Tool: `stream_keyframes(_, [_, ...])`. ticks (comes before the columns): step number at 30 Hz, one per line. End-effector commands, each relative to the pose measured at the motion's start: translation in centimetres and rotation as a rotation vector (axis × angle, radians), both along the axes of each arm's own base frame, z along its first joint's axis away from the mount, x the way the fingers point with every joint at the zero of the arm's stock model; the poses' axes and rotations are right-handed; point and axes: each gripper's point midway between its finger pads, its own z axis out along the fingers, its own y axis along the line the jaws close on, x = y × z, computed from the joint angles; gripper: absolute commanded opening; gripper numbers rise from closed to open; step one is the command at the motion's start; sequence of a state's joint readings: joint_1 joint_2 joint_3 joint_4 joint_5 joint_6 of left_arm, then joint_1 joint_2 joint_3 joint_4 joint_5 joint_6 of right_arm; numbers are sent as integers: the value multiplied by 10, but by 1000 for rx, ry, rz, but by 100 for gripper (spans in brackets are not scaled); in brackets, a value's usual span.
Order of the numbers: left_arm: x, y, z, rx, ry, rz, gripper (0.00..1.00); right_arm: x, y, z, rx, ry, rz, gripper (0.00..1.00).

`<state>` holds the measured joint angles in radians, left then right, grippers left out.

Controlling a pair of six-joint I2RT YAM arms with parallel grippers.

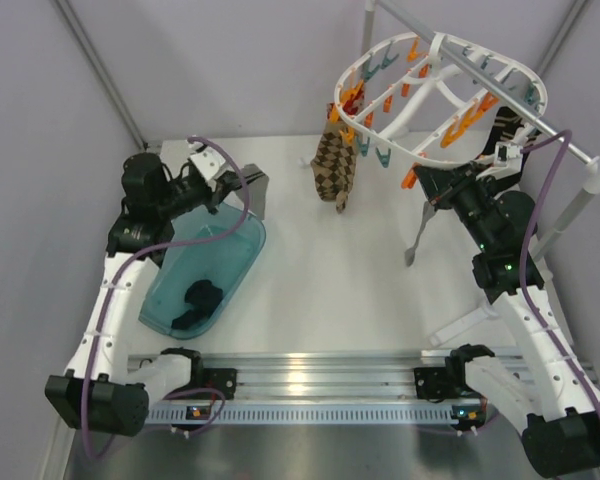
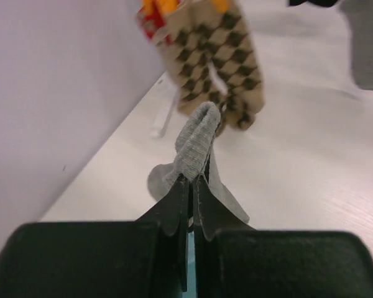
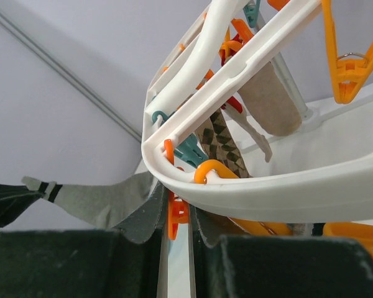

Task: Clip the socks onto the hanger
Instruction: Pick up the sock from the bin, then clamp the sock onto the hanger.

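Observation:
My left gripper (image 2: 194, 181) is shut on a folded grey sock (image 2: 196, 143), held above the table beside the left wall (image 2: 43, 93); from above, the left gripper (image 1: 236, 186) sits over the far end of the tub. The white oval hanger (image 1: 435, 60) hangs at the back right with orange and teal pegs. A brown checkered sock (image 1: 334, 166) is clipped to it and also shows ahead of the left gripper, checkered sock (image 2: 217, 62). My right gripper (image 3: 177, 214) is shut on an orange peg (image 3: 174, 211) under the hanger's rim (image 3: 267, 189). A grey sock (image 3: 99, 198) dangles beside it.
A translucent teal tub (image 1: 232, 252) lies at the left with a dark sock (image 1: 200, 300) inside. A metal rod (image 1: 570, 145) and its stand (image 1: 580, 205) carry the hanger at the right. A black striped sock (image 1: 504, 130) hangs at the hanger's right side.

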<state>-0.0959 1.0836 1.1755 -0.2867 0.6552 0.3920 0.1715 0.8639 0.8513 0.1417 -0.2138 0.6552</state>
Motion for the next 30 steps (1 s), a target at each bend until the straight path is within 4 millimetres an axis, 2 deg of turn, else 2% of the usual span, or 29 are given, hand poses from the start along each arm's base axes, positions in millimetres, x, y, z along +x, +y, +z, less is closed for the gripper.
stream_keyframes(1, [-37, -60, 40, 43, -246, -445, 0, -3, -1, 14, 5, -50, 7, 0])
stream_keyframes(2, [-43, -79, 34, 40, -227, -519, 0, -2, -1, 14, 11, -48, 7, 0])
stream_keyframes(4, [-53, -99, 36, 68, -267, -613, 0, -2, 0, 16, 15, -49, 13, 0])
stream_keyframes(5, [-67, -121, 31, 78, -270, -679, 0, -1, 1, 15, 18, -46, 17, 0])
stream_keyframes(7, [-71, -140, 23, 106, -290, -728, 0, -2, 2, 17, 20, -52, 23, 0])
stream_keyframes(8, [-81, -157, 16, 107, -283, -787, 0, -2, 3, 17, 24, -51, 29, 0])
stream_keyframes(10, [-86, -174, 14, 116, -295, -829, 0, -2, 3, 19, 28, -56, 32, 0])
stream_keyframes(12, [-90, -195, 3, 104, -243, -881, 0, -3, 5, 19, 34, -55, 43, 0])
stream_keyframes(13, [-88, -202, 8, 99, -245, -889, 0, -4, 7, 19, 36, -58, 52, 0])
stream_keyframes(14, [-86, -215, 4, 87, -205, -900, 0, -4, 7, 19, 39, -56, 55, 0])
stream_keyframes(16, [-77, -227, 5, 85, -206, -887, 0, -4, 8, 17, 41, -52, 61, 0])
stream_keyframes(17, [-77, -240, -5, 94, -184, -899, 0, -4, 8, 17, 42, -53, 63, 0])
stream_keyframes(19, [-73, -252, -3, 111, -208, -893, 0, -4, 9, 16, 44, -50, 68, 0])
stream_keyframes(20, [-69, -261, -13, 132, -195, -880, 0, -5, 9, 17, 45, -52, 70, 0])
stream_keyframes(22, [-71, -271, -13, 145, -198, -894, 0, -5, 10, 18, 45, -56, 76, 0])
stream_keyframes(23, [-64, -276, -21, 163, -188, -882, 0, -5, 10, 18, 43, -58, 77, 0])
stream_keyframes(24, [-61, -280, -16, 163, -205, -877, 0, -5, 11, 19, 42, -58, 80, 0])
stream_keyframes(26, [-53, -287, -23, 174, -188, -863, 0, -5, 11, 18, 40, -57, 83, 0])
stream_keyframes(27, [-50, -290, -18, 167, -194, -856, 0, -5, 11, 16, 40, -57, 84, 0])
stream_keyframes(28, [-45, -293, -24, 173, -180, -854, 0, -6, 13, 16, 42, -57, 92, 0])
stream_keyframes(30, [-40, -297, -20, 169, -188, -844, 0, -6, 12, 14, 40, -53, 91, 0])
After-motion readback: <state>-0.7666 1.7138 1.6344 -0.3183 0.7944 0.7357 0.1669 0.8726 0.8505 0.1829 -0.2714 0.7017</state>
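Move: The orange clip under the hanger's near rim is about 35 cm to the left gripper's right, level with it fore and aft and about level in height. The hanging checkered sock is 19 cm right and 14 cm ahead; the hanging grey sock is 37 cm right, 2 cm back and 8 cm lower. The bin lies 14 cm left, 2 cm back and 32 cm below. The right gripper has the clip in its fingertips. Keep the striped grey sock pinched and sweep the left gripper quickly right, some 29 cm, towards the orange clip. Draw back about 8 cm on the way while swinging the fingers some 50 degrees clockwise to point right, then ease slightly forward and down to come in below the clip. Let the right gripper keep its hold on the clip, barely shifting. ##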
